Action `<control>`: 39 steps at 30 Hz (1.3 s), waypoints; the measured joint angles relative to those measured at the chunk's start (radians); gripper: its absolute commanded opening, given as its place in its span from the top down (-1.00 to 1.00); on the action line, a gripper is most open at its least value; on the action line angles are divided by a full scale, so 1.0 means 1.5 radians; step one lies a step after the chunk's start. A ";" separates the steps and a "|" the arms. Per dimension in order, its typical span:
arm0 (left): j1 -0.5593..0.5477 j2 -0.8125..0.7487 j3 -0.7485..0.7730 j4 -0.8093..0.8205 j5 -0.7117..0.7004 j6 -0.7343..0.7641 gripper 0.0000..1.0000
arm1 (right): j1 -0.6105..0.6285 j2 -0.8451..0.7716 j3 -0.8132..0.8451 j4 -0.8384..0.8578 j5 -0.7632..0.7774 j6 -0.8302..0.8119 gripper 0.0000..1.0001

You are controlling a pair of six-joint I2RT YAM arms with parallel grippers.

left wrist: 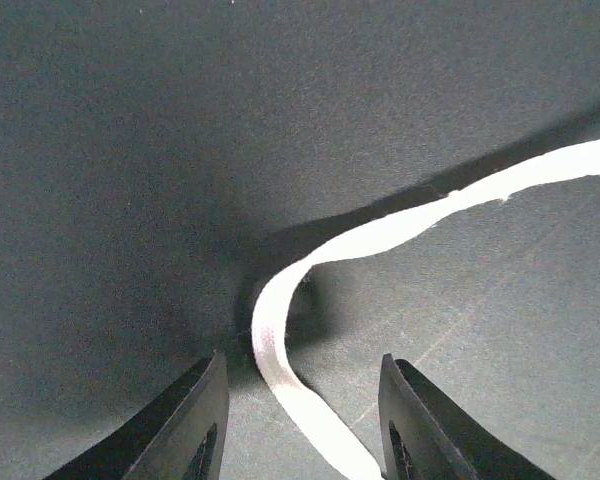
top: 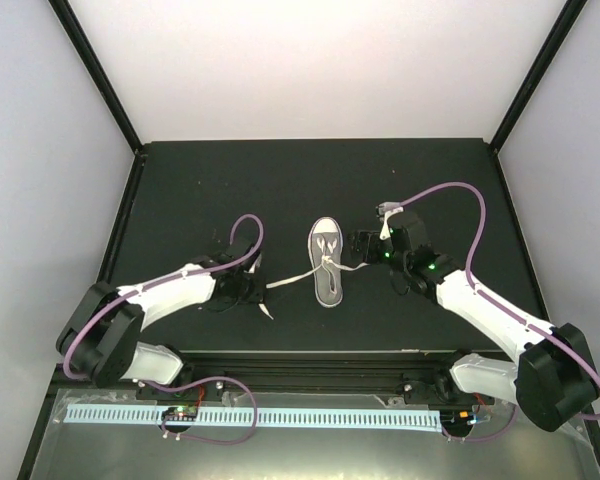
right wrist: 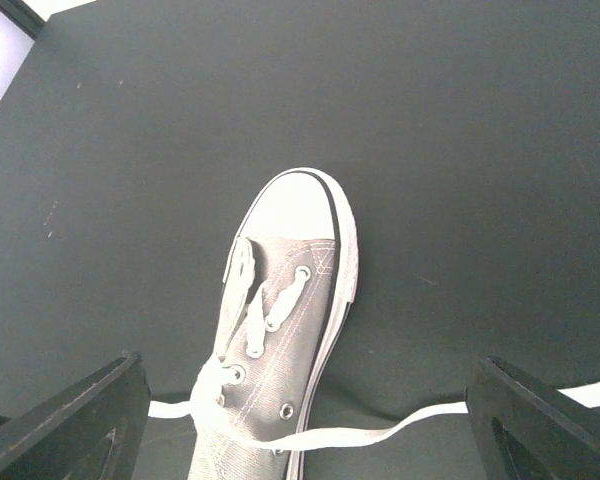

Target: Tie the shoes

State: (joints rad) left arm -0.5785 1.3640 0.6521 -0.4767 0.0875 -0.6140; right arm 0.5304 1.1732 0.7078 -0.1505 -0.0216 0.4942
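Note:
A small grey sneaker (top: pixel 327 262) with a white toe cap lies in the middle of the black mat, toe pointing away. In the right wrist view the sneaker (right wrist: pixel 290 300) sits between the wide-apart fingers of my right gripper (right wrist: pixel 305 400), which is open and hovers over its right side. One white lace (right wrist: pixel 410 430) trails right across the mat towards the right finger. The other lace (top: pixel 295 279) runs left to my left gripper (top: pixel 264 292). In the left wrist view that lace (left wrist: pixel 380 232) curves between the fingers of the left gripper (left wrist: pixel 300 385). The jaws stand partly apart around it, neither pad touching it.
The black mat (top: pixel 310 190) is bordered by a black frame and pale walls at the back and sides. Purple cables loop over both arms. A perforated rail (top: pixel 260 416) runs along the near edge behind the arm bases.

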 measured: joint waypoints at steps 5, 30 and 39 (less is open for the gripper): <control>0.000 0.027 0.000 0.007 0.003 0.000 0.41 | 0.000 0.000 0.000 0.006 -0.012 -0.010 -0.78; 0.014 -0.135 0.034 0.124 0.124 -0.029 0.97 | 0.064 0.013 -0.039 0.117 -0.290 -0.104 -0.78; 0.019 -0.126 0.042 0.164 0.192 -0.052 0.97 | 0.160 0.125 -0.013 0.182 -0.329 -0.104 -0.67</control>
State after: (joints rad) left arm -0.5499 1.1755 0.7158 -0.2302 0.3752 -0.6914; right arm 0.7704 1.3602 0.6888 0.1226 -0.5152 0.3386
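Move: The left lace runs right between the open left fingers, about 1 cm below their pads. From that hand the shoe is some 15 cm right and 6 ahead, the lace's loose end about 6 back and 3 right. From the right hand the pinch spot on this lace lies roughly 20 cm left, 10 back and 14 below; the shoe stands between, about 7 left and 4 back, and the right lace about 4 back, straight below. Left fingers pinch lace, lifting about 12 cm and right; open right hand sweeps left-back over shoe towards it. ##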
